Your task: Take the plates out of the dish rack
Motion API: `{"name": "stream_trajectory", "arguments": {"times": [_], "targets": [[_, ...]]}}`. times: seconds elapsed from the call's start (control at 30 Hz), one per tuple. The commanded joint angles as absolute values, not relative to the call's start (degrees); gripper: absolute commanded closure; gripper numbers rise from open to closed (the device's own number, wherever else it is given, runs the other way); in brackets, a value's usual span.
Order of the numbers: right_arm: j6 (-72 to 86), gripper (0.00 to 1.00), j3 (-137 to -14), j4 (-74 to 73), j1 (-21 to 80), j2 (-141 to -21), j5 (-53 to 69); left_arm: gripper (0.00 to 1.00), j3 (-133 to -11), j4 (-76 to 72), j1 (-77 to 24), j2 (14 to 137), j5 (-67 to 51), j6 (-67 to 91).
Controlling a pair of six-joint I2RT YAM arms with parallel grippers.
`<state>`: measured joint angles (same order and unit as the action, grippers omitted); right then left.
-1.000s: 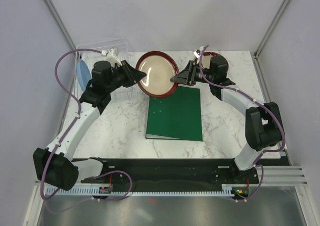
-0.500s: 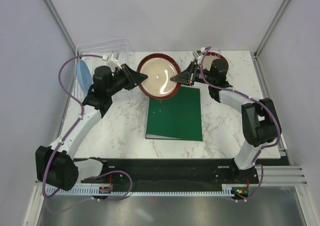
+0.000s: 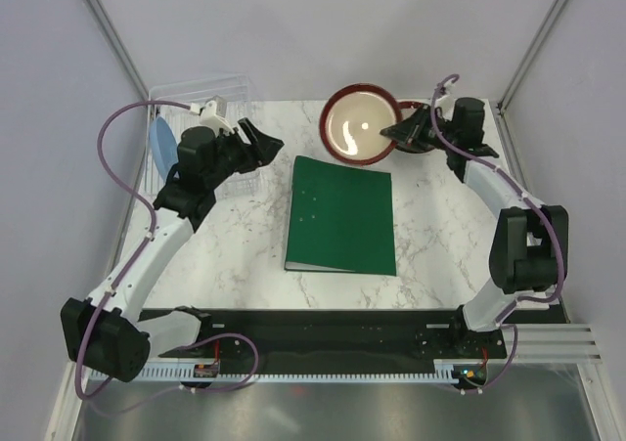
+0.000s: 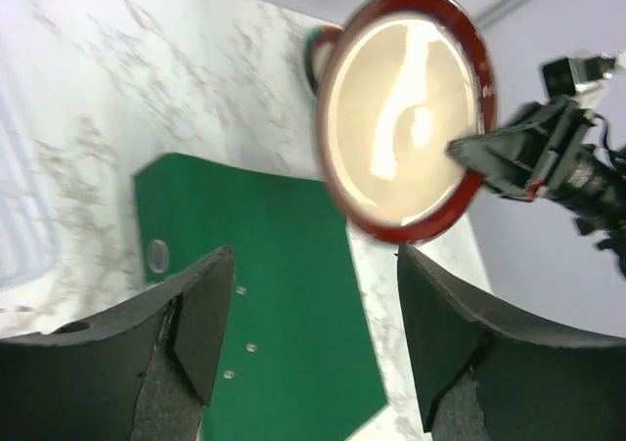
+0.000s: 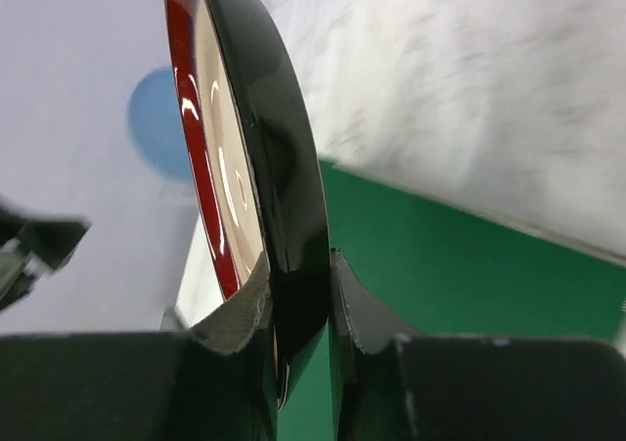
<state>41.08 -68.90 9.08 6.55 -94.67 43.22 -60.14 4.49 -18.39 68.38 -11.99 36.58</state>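
Note:
A brown-rimmed plate with a cream centre [image 3: 359, 128] hangs tilted on edge over the back middle of the table. My right gripper [image 3: 396, 130] is shut on its right rim. The right wrist view shows that rim [image 5: 279, 197] pinched between the fingers of the right gripper [image 5: 298, 309]. My left gripper [image 3: 262, 146] stands open and empty to the plate's left, well apart from it. In the left wrist view the open left gripper [image 4: 313, 309] faces the plate [image 4: 401, 113]. A light blue plate [image 3: 163, 144] stands in the clear dish rack [image 3: 201, 91] at the far left.
A green binder [image 3: 342, 216] lies flat mid-table, just in front of the held plate. Another red-rimmed plate [image 3: 416, 106] lies on the table at the far right, mostly hidden by my right gripper. Grey walls close in the back and sides.
The left gripper let go of the plate and opened. The right gripper closed on the rim and carried the plate right and toward the back.

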Motion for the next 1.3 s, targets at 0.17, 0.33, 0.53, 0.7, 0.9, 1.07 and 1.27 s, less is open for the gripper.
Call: {"name": "stream_trajectory", "arguments": {"times": [0.17,0.33,0.53,0.7,0.9,1.07,1.27], "targets": [[40.25,1.0,-87.78,5.81,-6.32,-106.68,36.56,0.25,-65.48,12.92,-18.46,61.88,8.69,19.17],[40.43,1.0,-98.07,3.43,-8.0,-117.41,34.81,0.23,-63.91,13.97,-18.46,57.66,21.07,11.8],[41.57,1.0,-107.13,2.64,-9.84,-127.08,34.28,0.12,-61.88,10.9,-18.28,55.37,32.69,0.37],[42.01,1.0,-110.82,2.29,-10.9,-131.39,34.63,0.05,-61.44,9.23,-17.93,57.04,35.94,-2.81],[40.87,1.0,-109.69,1.85,-12.3,-131.92,34.8,0.04,-60.82,8.97,-17.4,58.18,34.99,-1.94],[39.73,1.0,-106.26,1.76,-13.18,-130.25,35.15,0.04,-60.47,9.4,-17.32,57.92,34.45,-0.97],[40.52,0.88,-106.0,0.97,-13.53,-131.57,38.75,0.03,-60.64,10.1,-17.31,57.75,34.54,-0.79]]}}
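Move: The right hand already holds the cream plate by its rim. The plate stack it goes for lies about 23 cm ahead, 17 cm to the right and 22 cm lower, while the green folder lies nearly beneath, some 5 cm back, 4 cm left and 24 cm down. From the empty left hand, the blue plate stands about 13 cm ahead, 25 cm left and 19 cm lower; the dish rack's middle is 15 cm ahead, 16 cm left, 24 cm down. Still pinching the cream plate's rim, the right hand sweeps right and forward to the plate stack, turning clockwise about 30 degrees, then sinks some 15 cm as its fingers tip down, finishing with a slow drift right. Meanwhile the left hand, touching nothing, swings about 17 cm left towards the blue plate, rising then settling back partway, rolling left side up, turning counter-clockwise and opening nearly wide. ##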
